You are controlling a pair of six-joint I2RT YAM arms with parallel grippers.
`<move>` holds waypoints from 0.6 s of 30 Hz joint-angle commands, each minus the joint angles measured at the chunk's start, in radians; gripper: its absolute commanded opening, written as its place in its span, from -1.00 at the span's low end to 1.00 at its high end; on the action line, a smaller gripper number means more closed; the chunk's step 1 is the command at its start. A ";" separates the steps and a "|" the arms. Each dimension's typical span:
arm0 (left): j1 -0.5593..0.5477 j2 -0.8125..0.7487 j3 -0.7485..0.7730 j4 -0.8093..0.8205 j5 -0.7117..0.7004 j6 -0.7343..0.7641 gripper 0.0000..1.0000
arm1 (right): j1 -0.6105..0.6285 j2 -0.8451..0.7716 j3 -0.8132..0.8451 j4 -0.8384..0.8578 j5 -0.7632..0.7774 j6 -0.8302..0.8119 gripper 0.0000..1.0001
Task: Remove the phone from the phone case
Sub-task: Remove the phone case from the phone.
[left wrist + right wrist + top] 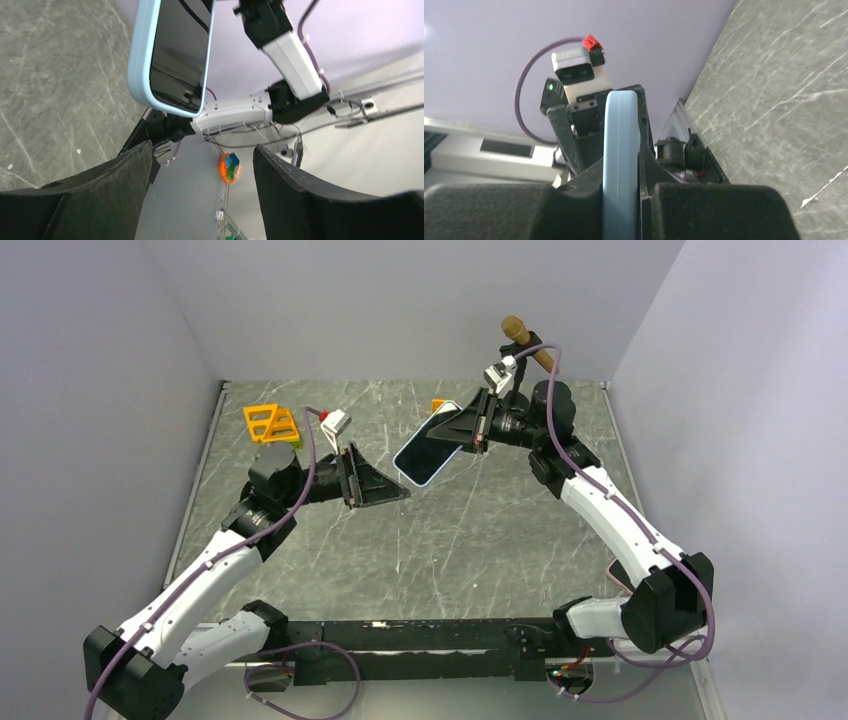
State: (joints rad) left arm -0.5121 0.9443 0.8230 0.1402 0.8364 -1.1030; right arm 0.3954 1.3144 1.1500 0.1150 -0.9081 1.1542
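The phone (428, 445), dark screen showing, sits inside its light blue phone case (140, 60) and hangs tilted in the air above the middle of the table. My right gripper (470, 427) is shut on the case's upper end; in the right wrist view the blue case edge (621, 150) is pinched between both black fingers (574, 200). My left gripper (395, 490) stands open just below and left of the phone's lower end, apart from it. In the left wrist view the phone screen (180, 50) is above the spread fingers (120, 190), with nothing between them.
An orange frame-like object (271, 423) lies at the back left of the marble table (450, 550). A wooden-handled tool (525, 340) stands at the back right. A small orange piece (438, 405) shows behind the phone, and a pink thing (615, 575) by the right arm.
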 commanded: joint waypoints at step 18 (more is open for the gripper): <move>-0.017 -0.020 -0.100 0.283 -0.232 -0.196 0.05 | 0.110 -0.112 -0.099 0.181 0.379 0.122 -1.00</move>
State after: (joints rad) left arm -0.5209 0.9192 0.6998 0.3424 0.6071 -1.2781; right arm 0.4873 1.2415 1.0367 0.1860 -0.5724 1.2400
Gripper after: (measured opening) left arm 0.539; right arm 0.166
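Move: The phone in its phone case, held up by the right hand, has its middle about 10 cm ahead of the left hand and 5 cm to its right, at nearly the same height; its near end comes much closer. The right fingertips sit some 12 cm ahead and 7 cm right of the left hand. The orange basket is roughly 28 cm ahead, 10 cm right and 30 cm below it. From the right hand, the phone case's middle is about 2 cm back and 2 cm left, level. Bring the left gripper about 3 cm forward to the near corner of the phone case, turning it some 10 degrees counter-clockwise and closing the fingers partway so they straddle that corner without clamping. Keep the right grip on the phone case's edge, easing forward 1.5 cm and swinging it about 15 degrees clockwise to offer the corner. ##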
